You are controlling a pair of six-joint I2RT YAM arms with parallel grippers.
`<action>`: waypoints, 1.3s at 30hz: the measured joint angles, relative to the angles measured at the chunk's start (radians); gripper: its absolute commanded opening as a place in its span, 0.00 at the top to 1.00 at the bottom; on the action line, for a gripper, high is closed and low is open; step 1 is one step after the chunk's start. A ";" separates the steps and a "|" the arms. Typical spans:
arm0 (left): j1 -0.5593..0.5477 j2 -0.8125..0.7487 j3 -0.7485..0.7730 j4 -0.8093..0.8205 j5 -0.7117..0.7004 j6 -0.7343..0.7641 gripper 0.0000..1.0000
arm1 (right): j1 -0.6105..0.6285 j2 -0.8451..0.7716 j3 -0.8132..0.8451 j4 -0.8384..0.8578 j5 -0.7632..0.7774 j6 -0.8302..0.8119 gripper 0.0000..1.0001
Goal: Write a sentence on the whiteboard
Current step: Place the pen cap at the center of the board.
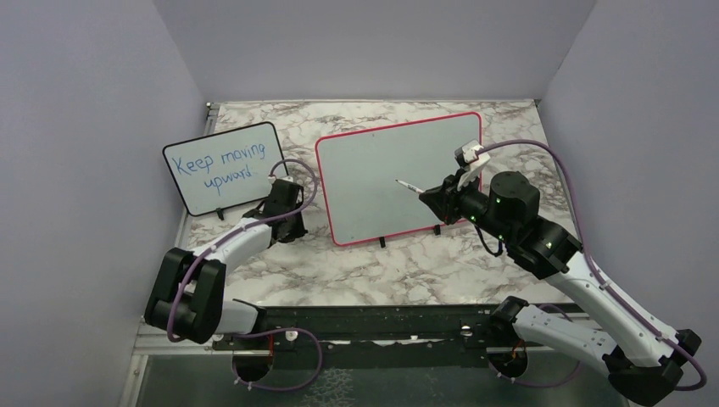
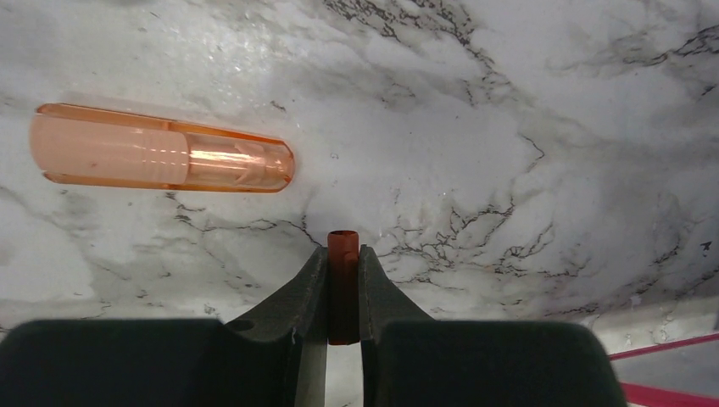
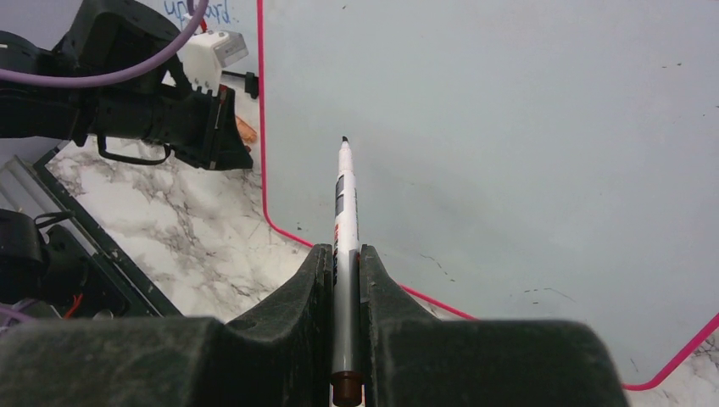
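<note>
The whiteboard point(image 1: 373, 161) with its thin red-pink frame stands propped at mid-table. Its surface point(image 3: 509, 153) is bare apart from faint specks, and no sentence shows on it. My right gripper point(image 1: 431, 195) point(image 3: 343, 250) is shut on a white marker point(image 3: 343, 212). The marker's dark tip point(image 1: 398, 181) points at the middle of the board, and I cannot tell whether it touches. My left gripper point(image 1: 287, 227) point(image 2: 343, 250) hangs low over the marble just left of the board, shut on a small red-brown cap point(image 2: 342, 288).
A smaller black-framed board point(image 1: 225, 165) with blue writing stands at the back left. An orange translucent tube point(image 2: 161, 158) lies on the marble beside my left gripper. Grey walls close in on the left, the right and the back. A black rail point(image 1: 365, 326) runs along the near edge.
</note>
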 measured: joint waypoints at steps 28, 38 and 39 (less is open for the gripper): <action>0.001 -0.132 0.085 -0.094 -0.009 0.063 0.26 | 0.000 0.018 -0.007 -0.012 0.018 -0.017 0.99; 0.001 -0.286 0.257 -0.142 -0.048 0.202 0.01 | 0.000 0.051 0.023 -0.018 0.014 -0.016 0.99; 0.002 -0.287 0.280 -0.153 -0.049 0.217 0.01 | 0.000 0.055 0.027 -0.018 0.014 -0.016 0.99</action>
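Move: The left hand holds the pen cap just above the table; the spot for it is about 2 cm below and 1 cm to the right. The orange holder lies roughly 7 cm left and 3 cm ahead, and the red-framed board's near-left corner about 9 cm right and 3 cm back. From the right hand, which holds the pen, the cap's spot is some 30 cm left, 4 cm ahead and 28 cm below. The left hand lowers the cap about 1 cm onto the table, opens wide and rises some 18 cm. ##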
